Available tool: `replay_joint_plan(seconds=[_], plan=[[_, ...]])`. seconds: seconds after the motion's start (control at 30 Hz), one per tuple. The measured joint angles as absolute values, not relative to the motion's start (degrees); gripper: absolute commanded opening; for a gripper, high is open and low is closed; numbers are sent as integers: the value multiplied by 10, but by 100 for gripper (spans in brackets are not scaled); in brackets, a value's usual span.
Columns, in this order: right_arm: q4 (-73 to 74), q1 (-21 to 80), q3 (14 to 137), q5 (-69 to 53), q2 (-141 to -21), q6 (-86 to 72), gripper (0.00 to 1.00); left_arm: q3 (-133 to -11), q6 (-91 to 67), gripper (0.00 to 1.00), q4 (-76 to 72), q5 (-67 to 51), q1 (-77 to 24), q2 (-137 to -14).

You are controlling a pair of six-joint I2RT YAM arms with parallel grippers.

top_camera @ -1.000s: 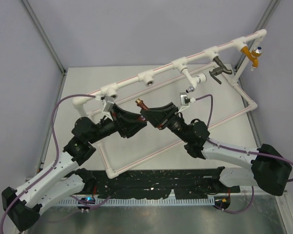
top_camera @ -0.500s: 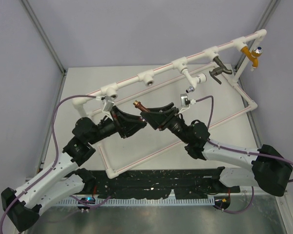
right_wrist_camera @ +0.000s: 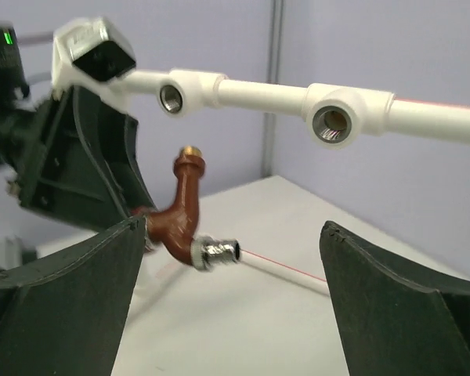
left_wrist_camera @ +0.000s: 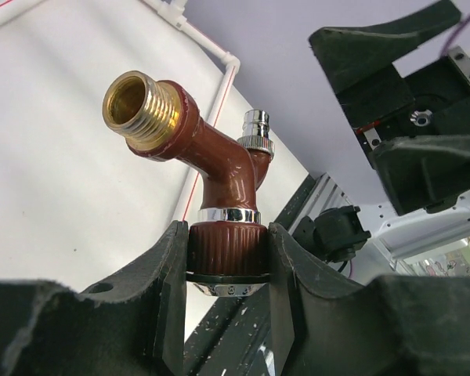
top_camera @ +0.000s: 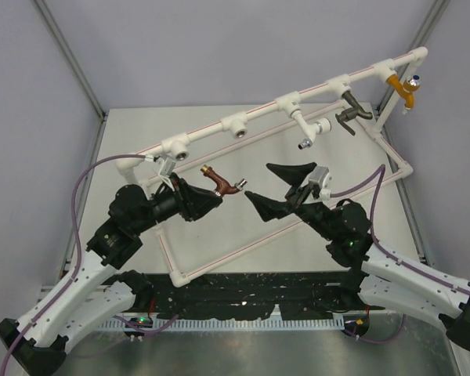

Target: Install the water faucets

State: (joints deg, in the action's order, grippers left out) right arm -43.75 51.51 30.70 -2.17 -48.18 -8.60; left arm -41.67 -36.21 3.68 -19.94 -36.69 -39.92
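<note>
The reddish-brown water faucet (top_camera: 219, 181) hangs above the table between the two arms. My left gripper (top_camera: 207, 200) is shut on its round dark-red knob (left_wrist_camera: 228, 247), one finger on each side. The brass threaded end (left_wrist_camera: 139, 109) points up and left in the left wrist view, and the chrome spout tip (left_wrist_camera: 255, 129) points away. My right gripper (top_camera: 276, 188) stands wide open to the right of the faucet, apart from it. In the right wrist view the faucet (right_wrist_camera: 180, 215) shows ahead, beyond the open fingers, below the white pipe's empty sockets (right_wrist_camera: 332, 123).
A white pipe frame (top_camera: 243, 124) runs diagonally across the table with open tee sockets (top_camera: 178, 151). A dark bronze-grey tap (top_camera: 350, 115) and an orange tap with a blue knob (top_camera: 408, 88) sit at its right end. A chrome-tipped white fitting (top_camera: 307, 139) hangs mid-pipe.
My right gripper has let go of the faucet, opened wide and drawn back to the right. The left gripper now holds the faucet alone by its knob, and it sits turned and slightly further left.
</note>
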Motion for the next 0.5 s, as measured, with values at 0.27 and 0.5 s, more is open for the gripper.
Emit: replay_joint_plan(seconds=[0.27, 0.5], plan=[[-213, 542, 361, -71, -418, 306, 96, -473, -385, 0, 118, -202, -354, -398], [-118, 698, 422, 62, -483, 527, 98, -514, -406, 0, 168, -213, -353, -413]])
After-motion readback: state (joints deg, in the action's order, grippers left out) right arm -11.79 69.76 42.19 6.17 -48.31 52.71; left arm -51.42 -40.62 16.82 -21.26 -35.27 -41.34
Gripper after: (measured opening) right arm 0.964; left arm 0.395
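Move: The brown faucet, already held by its knob in the left hand, has its body about 3 cm ahead of that hand and 1 cm to its right. From the open right hand it lies some 9 cm to the left, 1 cm ahead and about 4 cm lower. The nearest empty tee is roughly 12 cm ahead of the right hand, 5 cm to its left and a bit higher; the white faucet is some 10 cm ahead and 11 cm to its right. The brown faucet stays pinched by its knob while the left hand lifts it about 2 cm and eases it slightly back. The right hand, fingers wide open, first drifts a little right, then swings back, left and down, closing in on the faucet's spout side; all the while it rolls some 60 degrees about its own finger line, counter-clockwise seen from behind the hand. ##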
